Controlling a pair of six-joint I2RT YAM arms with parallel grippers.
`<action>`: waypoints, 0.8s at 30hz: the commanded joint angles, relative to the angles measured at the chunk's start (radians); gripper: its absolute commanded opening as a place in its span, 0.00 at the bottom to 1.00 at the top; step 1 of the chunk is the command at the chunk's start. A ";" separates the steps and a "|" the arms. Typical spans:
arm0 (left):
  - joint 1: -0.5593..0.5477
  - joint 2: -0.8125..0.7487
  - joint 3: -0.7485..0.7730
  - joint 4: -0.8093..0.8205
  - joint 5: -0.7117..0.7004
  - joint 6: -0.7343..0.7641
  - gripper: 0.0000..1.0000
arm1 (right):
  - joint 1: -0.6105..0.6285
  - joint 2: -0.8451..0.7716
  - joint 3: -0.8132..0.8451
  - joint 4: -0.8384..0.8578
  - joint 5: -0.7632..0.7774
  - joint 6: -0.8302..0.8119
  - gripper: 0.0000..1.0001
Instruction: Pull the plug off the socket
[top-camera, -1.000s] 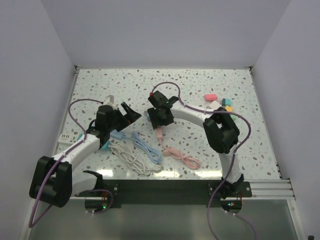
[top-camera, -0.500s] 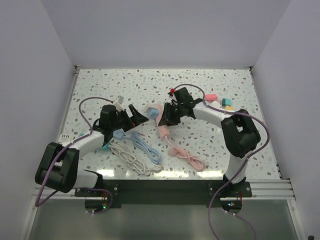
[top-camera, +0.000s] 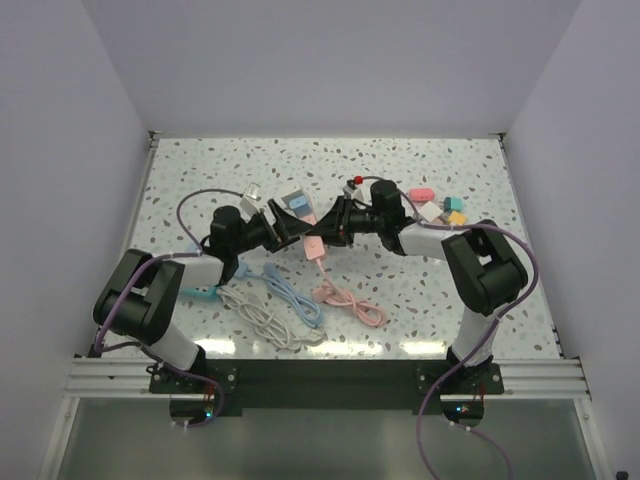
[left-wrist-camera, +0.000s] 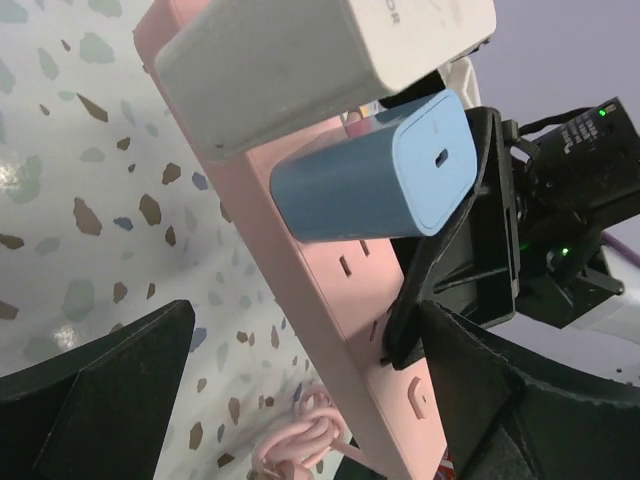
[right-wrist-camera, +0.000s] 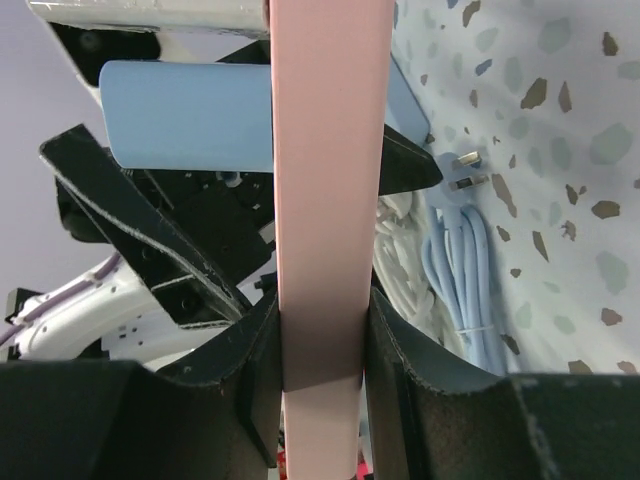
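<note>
A pink socket strip (top-camera: 313, 243) is lifted off the table, and my right gripper (top-camera: 335, 228) is shut on its socket face and back. The right wrist view shows both pads (right-wrist-camera: 400, 360) pressed against the strip (right-wrist-camera: 325, 150) at my right gripper (right-wrist-camera: 322, 340). A blue plug (left-wrist-camera: 370, 175) and a white plug (left-wrist-camera: 310, 50) sit in the strip's face (left-wrist-camera: 330, 290). My left gripper (left-wrist-camera: 300, 370) is open, its fingers either side of the strip just below the blue plug (top-camera: 298, 206), touching nothing. The strip's pink cord (top-camera: 345, 298) trails down to the table.
A coiled white cable (top-camera: 265, 318) and a coiled blue cable (top-camera: 295, 295) lie on the speckled table in front of the left arm. Small pink (top-camera: 421, 193), teal and yellow adapters (top-camera: 455, 205) sit at the back right. Walls close in three sides.
My right gripper has closed on the pink strip and raised it toward the middle. The left arm has swung right, bringing its open fingers up to the strip.
</note>
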 joint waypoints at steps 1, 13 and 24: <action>-0.008 0.053 0.028 0.208 0.012 -0.117 1.00 | -0.005 -0.034 0.000 0.301 -0.089 0.155 0.00; -0.006 0.076 -0.082 0.466 -0.140 -0.321 0.97 | 0.002 -0.022 -0.051 0.457 -0.089 0.261 0.00; -0.025 0.145 -0.007 0.532 -0.123 -0.386 0.76 | 0.030 -0.002 -0.043 0.439 -0.077 0.229 0.00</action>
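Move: The blue plug, standing up from the pink socket strip that the right fingers already hold, is about 4 cm ahead of the open left hand, 3 cm to its right and 2 cm higher; from the right hand it is some 7 cm ahead, 4 cm left and 3 cm up. From the left hand, the white plug is roughly 8 cm ahead, 1 cm right and 2 cm up, and the strip's middle is level fore and aft, 4 cm to the right, at the same height. The left hand works in on the blue plug from behind, easing some 2 cm forward and 2.5 cm up while its fingers tip upward about 15 degrees and swing about 10 degrees counter-clockwise, and late on its wide-open fingers start to close by about a fifth. The right hand keeps its pinch on the pink strip and carries it up about 3 cm, rolling it some 10 degrees so its fingertips tip up, then drifts about 1 cm back. ##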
